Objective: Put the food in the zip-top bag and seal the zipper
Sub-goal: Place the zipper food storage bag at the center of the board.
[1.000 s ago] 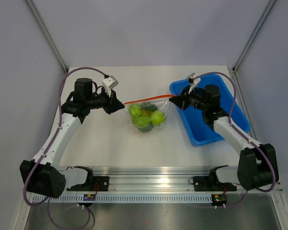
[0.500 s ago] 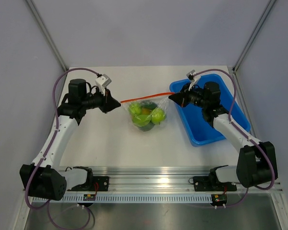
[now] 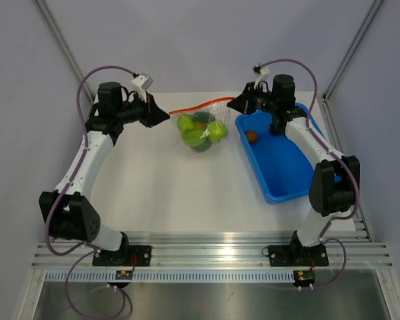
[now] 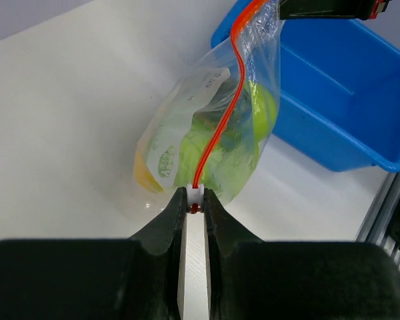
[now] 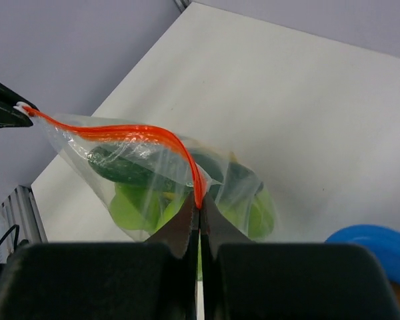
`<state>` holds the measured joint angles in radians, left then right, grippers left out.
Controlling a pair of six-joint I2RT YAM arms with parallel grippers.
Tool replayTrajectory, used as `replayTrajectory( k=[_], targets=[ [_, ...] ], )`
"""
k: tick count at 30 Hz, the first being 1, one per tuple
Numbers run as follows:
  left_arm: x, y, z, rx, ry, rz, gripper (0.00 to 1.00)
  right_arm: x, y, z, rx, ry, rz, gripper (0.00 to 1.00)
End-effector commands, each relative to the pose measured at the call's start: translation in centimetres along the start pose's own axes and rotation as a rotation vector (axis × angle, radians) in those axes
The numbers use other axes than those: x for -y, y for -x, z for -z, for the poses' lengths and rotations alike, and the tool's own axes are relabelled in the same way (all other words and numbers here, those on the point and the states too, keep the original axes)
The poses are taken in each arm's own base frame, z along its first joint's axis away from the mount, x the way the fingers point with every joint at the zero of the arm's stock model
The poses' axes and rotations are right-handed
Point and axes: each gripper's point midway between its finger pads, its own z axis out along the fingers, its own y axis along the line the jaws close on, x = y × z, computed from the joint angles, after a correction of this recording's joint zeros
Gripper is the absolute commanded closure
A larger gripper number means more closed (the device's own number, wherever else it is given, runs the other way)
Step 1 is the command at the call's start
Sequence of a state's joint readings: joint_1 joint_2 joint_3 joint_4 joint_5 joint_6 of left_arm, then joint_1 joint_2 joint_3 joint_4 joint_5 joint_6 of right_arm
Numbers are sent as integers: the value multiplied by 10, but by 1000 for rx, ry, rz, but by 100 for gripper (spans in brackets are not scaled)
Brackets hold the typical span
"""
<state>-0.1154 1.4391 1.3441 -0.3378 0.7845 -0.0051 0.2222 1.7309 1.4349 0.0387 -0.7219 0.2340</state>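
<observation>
The zip-top bag (image 3: 201,131) is clear and crinkly, holds green food and hangs above the table between my two grippers. The zipper (image 3: 200,106) is a red-orange strip stretched across its top. My left gripper (image 3: 163,115) is shut on the white slider at the zipper's left end (image 4: 195,197). My right gripper (image 3: 235,105) is shut on the zipper's right end (image 5: 199,197). In the left wrist view the bag (image 4: 207,150) hangs beyond my fingers. In the right wrist view the zipper (image 5: 130,131) arcs over green food and a dark cucumber-like piece (image 5: 123,168).
A blue rectangular tray (image 3: 287,177) stands on the right of the table with a small orange item (image 3: 251,136) in its far end. The tray also shows in the left wrist view (image 4: 333,107). Grey walls close in the back and sides.
Both grippers have risen and moved toward the back wall, lifting the bag off the table by its zipper. The orange item in the tray has come into view.
</observation>
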Motion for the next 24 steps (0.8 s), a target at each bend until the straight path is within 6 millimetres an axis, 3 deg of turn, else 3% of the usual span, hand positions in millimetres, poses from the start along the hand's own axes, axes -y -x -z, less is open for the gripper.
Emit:
replayTrajectory(
  k=[1,3,4,5,6,7,9,10,11,12,15,16,18,24],
  targets=[
    [1,62,2,129,-10,-93,100,-18,24,-10,23,71,57,99],
    [-2,64,6,135,-1,-87,99,-24,10,-14,-10,107,72,95],
    [-5,58,9,132,15,-71,94,-29,-1,-14,-37,121,75,83],
    [-8,55,12,130,35,-46,84,-37,-24,-18,-83,147,74,76],
    [-11,50,14,127,57,-24,55,-39,-44,-19,-132,147,97,66],
    [-18,39,16,116,85,12,43,-46,-67,-16,-201,141,97,45],
    [-19,39,28,141,147,37,33,-49,-101,-20,-285,79,164,29],
    [-18,38,33,150,170,41,15,-48,-102,-14,-291,41,166,24],
    [-16,47,45,183,220,39,14,-47,-110,-10,-299,23,150,22],
    [-13,54,53,204,246,33,8,-46,-105,-6,-281,-4,145,21],
    [-4,69,81,241,341,35,5,-46,-78,14,-193,-114,187,12],
    [0,71,86,249,353,34,5,-54,-61,25,-147,-136,210,11],
    [9,75,103,274,392,52,2,-43,-32,47,-63,-313,200,1],
    [19,52,120,262,443,121,1,-22,2,101,56,-644,86,1]
  ],
)
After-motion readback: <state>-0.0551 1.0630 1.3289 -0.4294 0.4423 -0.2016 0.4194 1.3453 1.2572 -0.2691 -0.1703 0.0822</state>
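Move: Below and between the two hands, which still pinch opposite ends of the red zipper, hangs the filled bag: its food is about 10 cm to the left hand's right, 4 cm ahead and 14 cm down, and 11 cm to the right hand's left, 3 cm back and 12 cm down. The board's centre is some 6 cm ahead, 10 cm right and 29 cm below the left hand. From the right hand it is 2 cm back, 10 cm left and 27 cm below; the blue bin's middle is 5 cm back, 27 cm right and 25 cm below. Finishing a short forward swing of 1–2 cm, both hands spring wide open and let go of the zipper ends. The left then retreats up, left and back, ending roughly 10 cm higher and turned some 25 degrees counter-clockwise; the right sweeps down, back and left, about 11 cm lower, then lifts away rightward, turning clockwise. ##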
